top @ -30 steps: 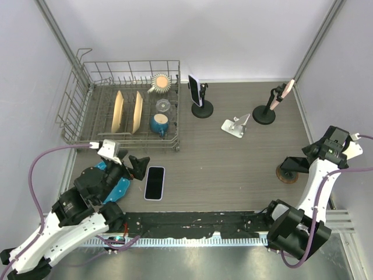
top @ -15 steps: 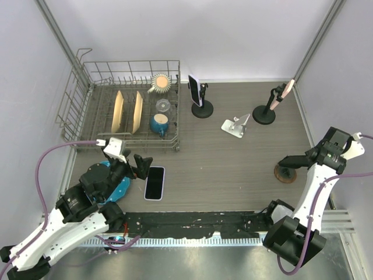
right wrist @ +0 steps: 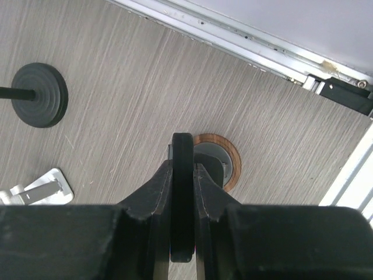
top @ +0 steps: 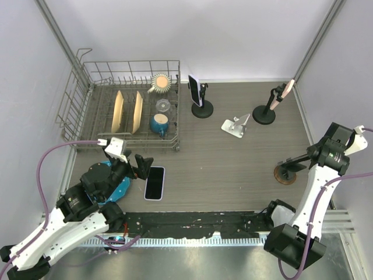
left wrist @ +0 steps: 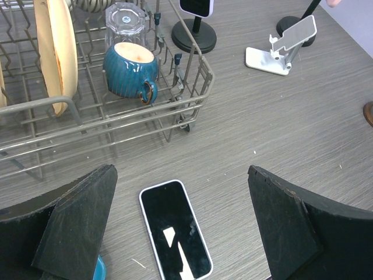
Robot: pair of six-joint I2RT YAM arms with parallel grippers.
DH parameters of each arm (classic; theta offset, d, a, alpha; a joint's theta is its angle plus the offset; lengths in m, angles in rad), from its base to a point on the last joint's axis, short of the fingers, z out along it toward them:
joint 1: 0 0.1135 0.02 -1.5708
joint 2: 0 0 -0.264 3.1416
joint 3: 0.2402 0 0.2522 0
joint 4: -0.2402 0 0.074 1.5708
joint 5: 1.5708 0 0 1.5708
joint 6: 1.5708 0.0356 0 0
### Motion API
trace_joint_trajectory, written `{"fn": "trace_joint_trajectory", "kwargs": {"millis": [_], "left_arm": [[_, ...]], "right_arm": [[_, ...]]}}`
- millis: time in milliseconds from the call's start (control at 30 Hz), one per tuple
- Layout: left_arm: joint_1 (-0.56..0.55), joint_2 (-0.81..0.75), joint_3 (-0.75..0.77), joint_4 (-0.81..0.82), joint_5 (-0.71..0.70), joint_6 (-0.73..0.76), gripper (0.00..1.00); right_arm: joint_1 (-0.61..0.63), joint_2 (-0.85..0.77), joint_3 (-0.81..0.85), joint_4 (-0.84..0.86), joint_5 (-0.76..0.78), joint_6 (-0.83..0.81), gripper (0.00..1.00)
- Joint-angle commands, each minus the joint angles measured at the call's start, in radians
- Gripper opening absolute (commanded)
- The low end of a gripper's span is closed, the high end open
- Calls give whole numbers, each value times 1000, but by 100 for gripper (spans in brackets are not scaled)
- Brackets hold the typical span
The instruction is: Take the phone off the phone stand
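Observation:
In the right wrist view a black phone (right wrist: 182, 198) shows edge-on, standing in a phone stand (right wrist: 217, 160) with a round wooden base (right wrist: 232, 153). My right gripper (right wrist: 183, 165) is shut on that phone, one finger pressed to each face. From the top view, the right gripper (top: 291, 163) sits just above the stand's base (top: 285, 175) near the right wall. My left gripper (left wrist: 180, 175) stands wide open over a white-cased phone (left wrist: 175, 230) lying flat on the table, not touching it.
A wire dish rack (top: 87, 111) with plates, a blue mug (top: 159, 123) and a glass stands at back left. A phone on a black stand (top: 198, 96), an empty white stand (top: 236, 126) and a black stand with a pink phone (top: 274, 102) line the back.
The right jaws have closed from wide apart onto the black phone in the stand. The left arm shifted slightly toward the flat phone, jaws still wide.

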Motion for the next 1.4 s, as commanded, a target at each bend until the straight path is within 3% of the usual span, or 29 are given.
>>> {"fn": "trace_joint_trajectory", "kwargs": {"millis": [0, 167, 267, 400, 567, 667, 833, 900, 1067, 1367], "left_arm": [[4, 11, -4, 35, 13, 10, 100], [6, 16, -7, 43, 45, 21, 100], [4, 15, -16, 69, 94, 36, 100], [6, 24, -12, 112, 195, 51, 100], [4, 42, 2, 157, 270, 51, 100], [4, 93, 19, 169, 310, 74, 100], [-8, 309, 88, 173, 503, 55, 100], [-58, 376, 112, 172, 487, 59, 100], [-300, 554, 178, 204, 208, 159, 100], [-416, 780, 257, 369, 138, 177, 100]], "right_arm": [[32, -47, 122, -10, 29, -31, 1], [90, -92, 203, -7, 11, -74, 1], [121, -119, 225, 33, -98, -123, 1], [179, -130, 219, 81, -369, -166, 1], [230, -132, 176, 130, -548, -177, 1], [262, -139, 139, 164, -661, -168, 1], [318, -171, 32, 259, -825, -120, 1], [333, -179, -8, 273, -842, -118, 1], [385, -193, -105, 317, -916, -99, 1], [479, -219, -238, 369, -934, -73, 1]]}}
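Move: The right gripper already grips the black phone by one end. The open left gripper that it is being taken towards is about 64 cm to its left, 2 cm back and 5 cm higher. The wood-based stand is some 7 cm left, 3 cm back and 12 cm below; the black round stand 23 cm ahead, 16 cm left; the white stand 18 cm ahead, 30 cm left. From the left gripper, the held phone is about 58 cm right, level fore and aft, 8 cm lower. Keep the phone pinched in the right gripper and raise it about 10 cm off the wood-based stand, then swing it some 24 cm left over mid-table, sinking again while the wrist turns sharply counter-clockwise. Meanwhile bring the open left gripper about 19 cm right towards the phone, down and slightly back, turning clockwise; stop short of touching. ##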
